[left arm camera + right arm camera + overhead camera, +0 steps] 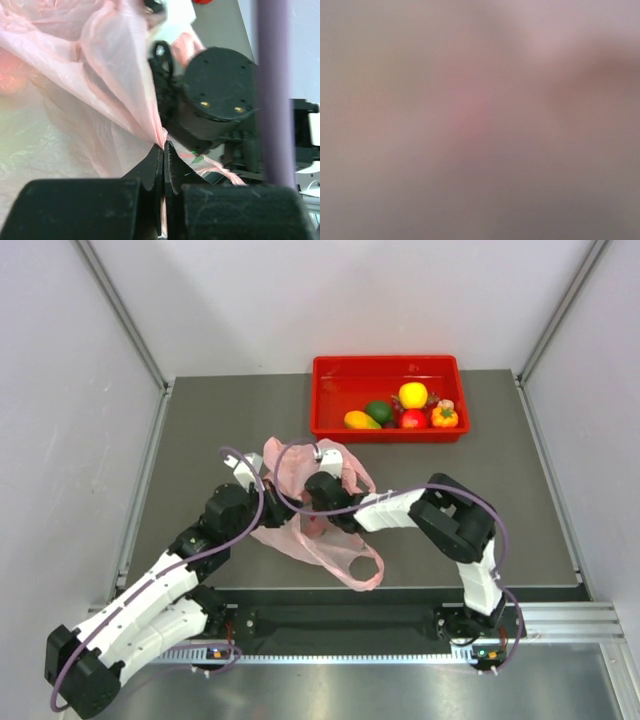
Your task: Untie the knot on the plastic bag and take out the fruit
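The pale-pink plastic bag (335,545) lies crumpled on the dark table between my two arms, one handle loop (362,572) trailing toward the near edge. My left gripper (164,146) is shut, with a fold of the bag's film (115,85) pinched between its jaws. My right gripper (318,492) is pushed into the bag from the right; its wrist view is only a pink blur, so its jaws do not show. Something reddish (10,75) glows through the film at the left. The knot is hidden. Several fruit (413,394) lie in a red tray.
The red tray (330,390) stands at the back of the table, right of centre, holding a yellow, a dark green, a red and an orange piece. The right arm's black wrist body (215,95) sits close in front of my left gripper. Grey walls close in both sides.
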Controlling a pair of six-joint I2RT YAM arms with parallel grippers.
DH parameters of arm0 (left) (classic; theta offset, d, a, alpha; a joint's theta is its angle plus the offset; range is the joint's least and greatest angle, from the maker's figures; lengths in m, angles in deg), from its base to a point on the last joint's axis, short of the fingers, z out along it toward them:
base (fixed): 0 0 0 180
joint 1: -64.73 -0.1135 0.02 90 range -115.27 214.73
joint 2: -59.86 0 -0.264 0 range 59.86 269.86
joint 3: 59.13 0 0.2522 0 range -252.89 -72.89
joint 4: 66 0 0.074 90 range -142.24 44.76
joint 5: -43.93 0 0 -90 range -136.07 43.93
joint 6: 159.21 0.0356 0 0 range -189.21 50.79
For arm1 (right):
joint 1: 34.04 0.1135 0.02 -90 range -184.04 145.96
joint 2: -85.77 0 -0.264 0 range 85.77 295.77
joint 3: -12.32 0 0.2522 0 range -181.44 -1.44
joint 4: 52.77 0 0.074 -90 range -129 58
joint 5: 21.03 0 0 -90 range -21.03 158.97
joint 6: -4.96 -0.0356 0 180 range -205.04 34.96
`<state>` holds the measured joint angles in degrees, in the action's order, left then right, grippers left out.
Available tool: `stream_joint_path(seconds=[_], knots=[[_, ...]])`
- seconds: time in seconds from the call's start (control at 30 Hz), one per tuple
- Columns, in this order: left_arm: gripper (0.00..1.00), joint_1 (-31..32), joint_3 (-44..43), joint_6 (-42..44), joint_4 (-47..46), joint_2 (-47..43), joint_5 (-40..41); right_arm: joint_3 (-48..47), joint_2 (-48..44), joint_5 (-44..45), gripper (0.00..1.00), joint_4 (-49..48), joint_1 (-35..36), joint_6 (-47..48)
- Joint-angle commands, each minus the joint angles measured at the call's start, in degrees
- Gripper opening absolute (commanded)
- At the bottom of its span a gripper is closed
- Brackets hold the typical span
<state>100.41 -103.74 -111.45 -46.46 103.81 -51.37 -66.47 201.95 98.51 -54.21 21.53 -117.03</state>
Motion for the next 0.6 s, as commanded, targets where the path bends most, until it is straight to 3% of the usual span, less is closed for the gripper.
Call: stream_joint_path(seconds=[0.0, 0.1, 0.3, 0.57], knots=[[0.0, 0.4, 0.0, 0.7, 0.5, -1.8, -0.5, 5.2, -6.3, 4.5, 0.0, 1.8, -1.3, 3.6], [0.0, 0.4, 0.1, 0.7, 1.1, -2.2, 0.0, 10.7, -13.1, 2.6, 0.0, 0.4, -1.2, 8.1], [0.0, 0.4, 0.3, 0.1, -0.4, -1.6, 0.6, 19.7, -29.1, -10.5, 0.0, 4.0, -1.5, 15.6], [0.0, 0.4, -1.2, -0.1, -2.6, 2.3, 0.6, 16.4, -43.0, -39.6, 0.0, 31.5, -2.0, 24.9]])
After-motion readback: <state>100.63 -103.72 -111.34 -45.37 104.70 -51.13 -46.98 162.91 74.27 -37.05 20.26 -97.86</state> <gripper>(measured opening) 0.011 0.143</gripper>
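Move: The right hand is down inside the open bag, already shut on a fruit; the red tray's middle lies some 22 cm farther out and 17 cm to its right, at about its height. In the tray, the mango is about 16 cm ahead and 10 cm right, the tomato 17 cm ahead and 23 cm right; the bag's loose handle loop lies 19 cm back and 9 cm right. From the left hand the tray is roughly 34 cm ahead, 24 cm right and 16 cm lower. Keeping its pinch on the long red chili, the right hand first slips about 7 cm to the right and a little back along the inside of the bag, then draws back and up towards the bag's mouth, ending roughly 11 cm back and 9 cm higher, with the wrist turning some 30 degrees counter-clockwise on the way. The left hand stays nearly in place with its fingers shut, still pinching the bag's rim and keeping that side raised against the pull. ##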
